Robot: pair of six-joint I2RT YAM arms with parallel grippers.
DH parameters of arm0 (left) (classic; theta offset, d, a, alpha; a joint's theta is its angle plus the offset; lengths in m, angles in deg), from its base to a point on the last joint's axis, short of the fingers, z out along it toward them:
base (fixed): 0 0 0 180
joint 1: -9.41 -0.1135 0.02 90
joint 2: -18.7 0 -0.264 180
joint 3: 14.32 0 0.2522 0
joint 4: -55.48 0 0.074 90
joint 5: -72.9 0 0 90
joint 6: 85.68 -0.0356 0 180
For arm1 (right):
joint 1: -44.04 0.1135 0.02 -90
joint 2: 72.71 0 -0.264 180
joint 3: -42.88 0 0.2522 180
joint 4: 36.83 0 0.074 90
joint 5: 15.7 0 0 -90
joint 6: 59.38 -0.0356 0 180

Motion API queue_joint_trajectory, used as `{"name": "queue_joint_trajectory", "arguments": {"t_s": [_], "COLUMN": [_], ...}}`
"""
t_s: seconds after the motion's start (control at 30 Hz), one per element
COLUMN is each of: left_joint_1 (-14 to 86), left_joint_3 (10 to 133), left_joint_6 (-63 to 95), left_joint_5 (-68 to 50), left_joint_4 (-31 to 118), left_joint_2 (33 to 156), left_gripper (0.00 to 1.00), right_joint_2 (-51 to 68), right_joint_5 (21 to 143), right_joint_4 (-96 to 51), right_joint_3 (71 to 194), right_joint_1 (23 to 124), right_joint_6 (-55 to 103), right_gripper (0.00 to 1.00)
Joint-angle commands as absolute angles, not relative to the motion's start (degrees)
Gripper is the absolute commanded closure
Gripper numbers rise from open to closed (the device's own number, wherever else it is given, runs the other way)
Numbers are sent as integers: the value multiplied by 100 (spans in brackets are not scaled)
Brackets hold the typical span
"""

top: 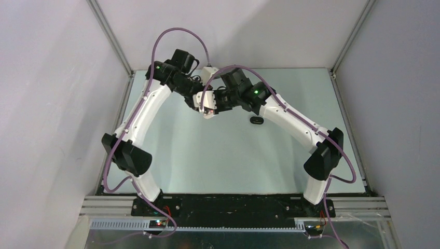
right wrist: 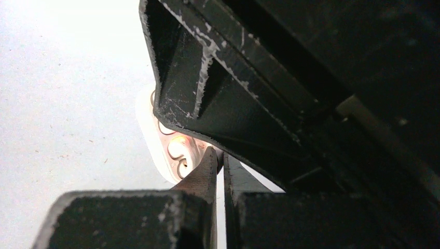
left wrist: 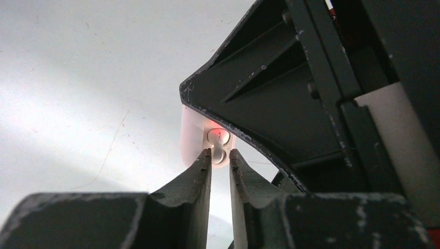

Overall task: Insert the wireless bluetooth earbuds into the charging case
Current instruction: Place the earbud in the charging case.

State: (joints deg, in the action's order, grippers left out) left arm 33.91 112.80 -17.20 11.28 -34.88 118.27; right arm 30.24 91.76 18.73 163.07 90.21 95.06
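The white charging case (left wrist: 191,136) hangs tilted above the table, its open face toward both wrist cameras. A white earbud (left wrist: 220,139) sits in one well under a red glow. My left gripper (left wrist: 220,154) is open a little, its tips on either side of the bud's stem with a small gap. In the right wrist view the case (right wrist: 155,136) and seated earbud (right wrist: 179,150) lie just left of my right gripper (right wrist: 220,155), which is shut on the case's edge. From above, both grippers meet at the case (top: 209,111).
A black oval case (top: 256,120) lies on the table just right of the meeting grippers. The right gripper's dark finger (left wrist: 270,104) covers the case's right side in the left wrist view. Frame walls enclose the table on three sides.
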Motion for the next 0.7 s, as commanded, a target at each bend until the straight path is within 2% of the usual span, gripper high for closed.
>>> {"name": "queue_joint_trajectory", "arguments": {"t_s": [0.0,0.33,0.47,0.67], "left_joint_1": [3287,2588,2241,1834], "left_joint_3": [11361,12290,11966,11272], "left_joint_6": [-1788,-1623,-1554,-1526], "left_joint_5": [1457,1732,1850,1815], "left_joint_4": [-3408,-3413,-3401,-3276], "left_joint_2": [11877,11552,11396,11362], "left_gripper": [74,59,51,49], "right_joint_2": [3009,2949,2883,2966], "right_joint_5": [9247,9083,9079,9395], "right_joint_4": [1698,1759,1791,1755], "right_joint_3": [16567,16313,15791,14739], "right_joint_1": [9038,8940,8748,8302], "right_joint_6": [9376,9316,9109,8055], "right_gripper": [100,100,100,100]}}
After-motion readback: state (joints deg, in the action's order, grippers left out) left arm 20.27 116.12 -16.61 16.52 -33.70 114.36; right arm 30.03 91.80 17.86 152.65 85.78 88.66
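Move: The open charging case, held up in my right fingers by its lid, has its middle about 2 cm to the right of my left hand and 2 cm below it, level with it front to back. From my right hand, the case's middle is some 3 cm back, 1 cm left and 1 cm lower. The black case lies on the table about 16 cm to the right of that hand, 3 cm nearer me and roughly 25 cm below. My left hand backs off the seated earbud, spreading its already parted fingers to about half open. It rises some 6 cm and edges 3 cm forward, then swings 6 cm left, away from the case. My right hand keeps its pinch on the lid, holds nearly still at first, then lowers the case about 7 cm and draws it 4 cm right, tipping down slightly. ##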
